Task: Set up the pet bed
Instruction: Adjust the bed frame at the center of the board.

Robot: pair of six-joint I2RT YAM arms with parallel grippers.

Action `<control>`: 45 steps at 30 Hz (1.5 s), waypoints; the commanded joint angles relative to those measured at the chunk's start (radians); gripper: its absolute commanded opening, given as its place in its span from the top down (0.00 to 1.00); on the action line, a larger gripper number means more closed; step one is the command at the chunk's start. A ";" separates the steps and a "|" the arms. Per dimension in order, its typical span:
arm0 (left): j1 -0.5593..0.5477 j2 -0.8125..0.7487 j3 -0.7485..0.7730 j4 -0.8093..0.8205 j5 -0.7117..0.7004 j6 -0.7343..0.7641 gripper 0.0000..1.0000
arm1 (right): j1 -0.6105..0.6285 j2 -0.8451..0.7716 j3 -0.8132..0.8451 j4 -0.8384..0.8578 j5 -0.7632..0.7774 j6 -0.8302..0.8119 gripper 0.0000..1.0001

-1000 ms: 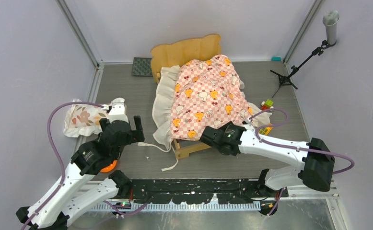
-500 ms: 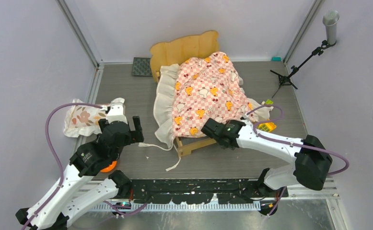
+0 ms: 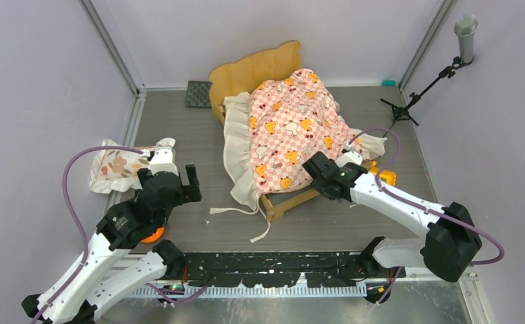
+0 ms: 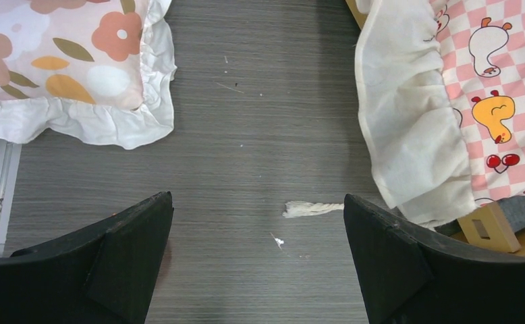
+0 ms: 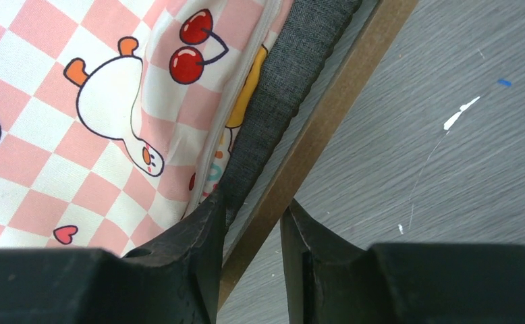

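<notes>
The pet bed stands mid-table, a tan wooden frame with a wavy headboard at the far end. A pink-checkered ruffled sheet covers most of it. My right gripper is at the bed's near right side. In the right wrist view its jaws are shut on the wooden foot rail and the edge of the dark grey mattress. My left gripper hovers open over bare table, between the floral pillow and the sheet's white ruffle.
A white cord trails from the sheet onto the table. A microphone stand is at the far right, a dark mat behind the headboard, an orange-yellow toy beside the right arm, and an orange object under the left arm.
The right gripper has closed on the bed's foot rail and moved right, swinging the bed's near end to the right with the sheet and cord. The left arm stayed put.
</notes>
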 commanded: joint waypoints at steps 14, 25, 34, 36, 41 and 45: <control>0.004 0.002 0.108 -0.048 -0.005 0.020 0.00 | -0.015 -0.434 -0.167 -0.090 0.058 -0.138 0.99; 0.004 0.018 0.138 -0.051 0.016 0.028 0.00 | -0.051 -0.009 0.109 0.160 -0.212 -0.572 0.99; 0.004 0.034 0.154 -0.050 0.019 0.041 0.00 | -0.012 -0.057 0.063 0.099 -0.112 -0.633 0.99; 0.004 0.046 0.161 -0.044 0.029 0.052 0.00 | -0.098 -0.077 0.054 0.059 -0.094 -0.640 0.99; 0.004 0.076 0.183 -0.041 0.051 0.067 0.00 | -0.330 -0.042 0.080 0.100 -0.143 -0.753 0.99; 0.004 0.091 0.206 -0.039 0.054 0.089 0.00 | -0.432 0.059 0.154 0.213 -0.168 -0.865 0.99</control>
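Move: The right hand is astride the bed frame's foot rail, its fingers skewed across it. The board's centre lies about 15 cm to its left and 4 cm ahead; the bed's middle is some 9 cm left and 12 cm ahead, with the headboard about 27 cm ahead and 19 cm left. The yellow crate sits roughly 18 cm right and 2 cm ahead. For the empty left hand, the bed's middle is some 31 cm right, 9 cm ahead and 18 cm below. Still on the foot rail, the right hand first draws back and to the right by about 8 cm, then swings forward and left past where it began and finally sweeps right and forward, turning counter-clockwise by up to 25 degrees. Late in that sweep its fingers close from the skewed hold to a flat pinch on the rail, while the open left hand rises about 3 cm without touching the frame. ##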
